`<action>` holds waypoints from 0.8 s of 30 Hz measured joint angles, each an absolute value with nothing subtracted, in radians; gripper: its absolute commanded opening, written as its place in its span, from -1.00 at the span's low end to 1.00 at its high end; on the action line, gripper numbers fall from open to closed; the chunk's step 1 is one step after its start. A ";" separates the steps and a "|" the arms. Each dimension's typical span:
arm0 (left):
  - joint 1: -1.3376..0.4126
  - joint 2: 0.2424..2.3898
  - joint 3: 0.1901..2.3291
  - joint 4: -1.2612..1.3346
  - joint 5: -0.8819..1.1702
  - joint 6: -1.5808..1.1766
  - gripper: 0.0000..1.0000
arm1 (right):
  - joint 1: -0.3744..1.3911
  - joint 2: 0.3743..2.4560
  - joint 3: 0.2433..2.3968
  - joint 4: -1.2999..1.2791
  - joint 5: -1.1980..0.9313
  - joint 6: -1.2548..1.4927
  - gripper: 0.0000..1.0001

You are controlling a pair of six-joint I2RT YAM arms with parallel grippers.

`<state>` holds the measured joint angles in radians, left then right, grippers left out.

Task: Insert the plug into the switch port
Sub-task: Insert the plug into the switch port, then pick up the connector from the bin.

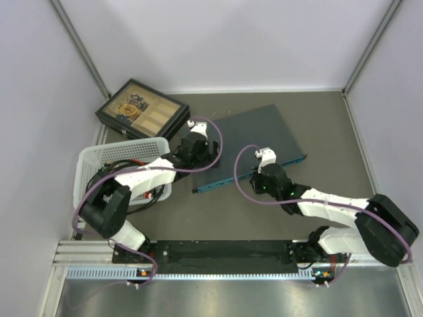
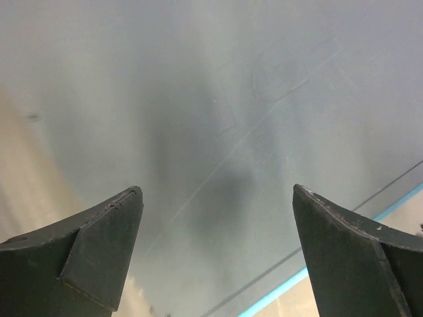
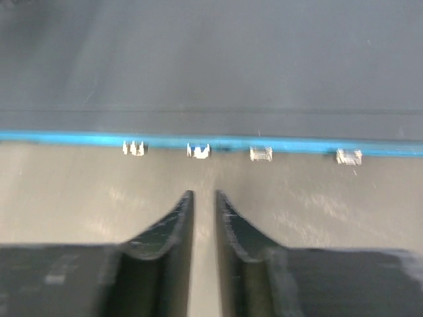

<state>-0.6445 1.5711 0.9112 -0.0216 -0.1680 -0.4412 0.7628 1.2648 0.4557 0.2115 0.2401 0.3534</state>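
The switch (image 1: 258, 135) is a flat dark blue-grey box lying slantwise at mid-table, its teal edge (image 3: 79, 137) facing the arms. Several small white plugs sit along that edge; one plug (image 3: 198, 150) is straight ahead of my right gripper (image 3: 203, 193). That gripper hovers low over the table just short of the edge, its jaws a narrow slit apart with nothing between them. My left gripper (image 2: 217, 190) stands wide open close above the switch's top (image 2: 218, 99) near its left end, empty. In the top view it is the left gripper (image 1: 200, 146).
A black compartmented box (image 1: 142, 109) stands at the back left. A white mesh basket (image 1: 119, 165) sits at the left beside my left arm. Pale walls close in the table at the left, back and right.
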 measured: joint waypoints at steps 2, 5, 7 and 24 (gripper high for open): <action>-0.645 1.535 0.924 -0.065 -0.194 -0.449 0.97 | 0.763 1.213 0.445 0.171 0.229 0.350 -0.29; -0.645 1.465 0.950 -0.121 -0.252 -0.466 0.98 | 0.762 1.139 0.435 0.129 0.214 0.335 0.01; -0.645 1.415 0.957 -0.146 -0.295 -0.472 0.98 | 0.762 1.095 0.432 0.112 0.208 0.319 0.14; -0.443 1.165 1.045 -0.654 -0.622 -0.616 0.98 | 0.762 1.017 0.430 0.128 0.158 0.184 0.84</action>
<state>-0.4427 1.1648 1.0447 -0.6540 -0.6220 -0.6155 0.7624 1.0172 0.4305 0.1276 0.1581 0.1841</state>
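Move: The basket that the empty, wide-open left hand goes for has its middle some 31 cm to this hand's left and 4 cm back, about 8 cm lower. The red cable in it lies roughly 24 cm left and 8 cm back; the storage box stands about 28 cm left and 19 cm ahead. The plug in the switch's front edge lies about 3 cm ahead of the right hand, 2 cm left and 4 cm below; from the left hand, 12 cm right and 6 cm back. The left hand heads off from above the switch to the basket, climbing about 13 cm, then sweeping left for some 19 cm in all and sinking slightly, turning about 35 degrees counter-clockwise, fingers still wide open. The right hand, already clear of the plug, draws back a little and rises about 5 cm away from the port while its nearly shut fingers open wide. ##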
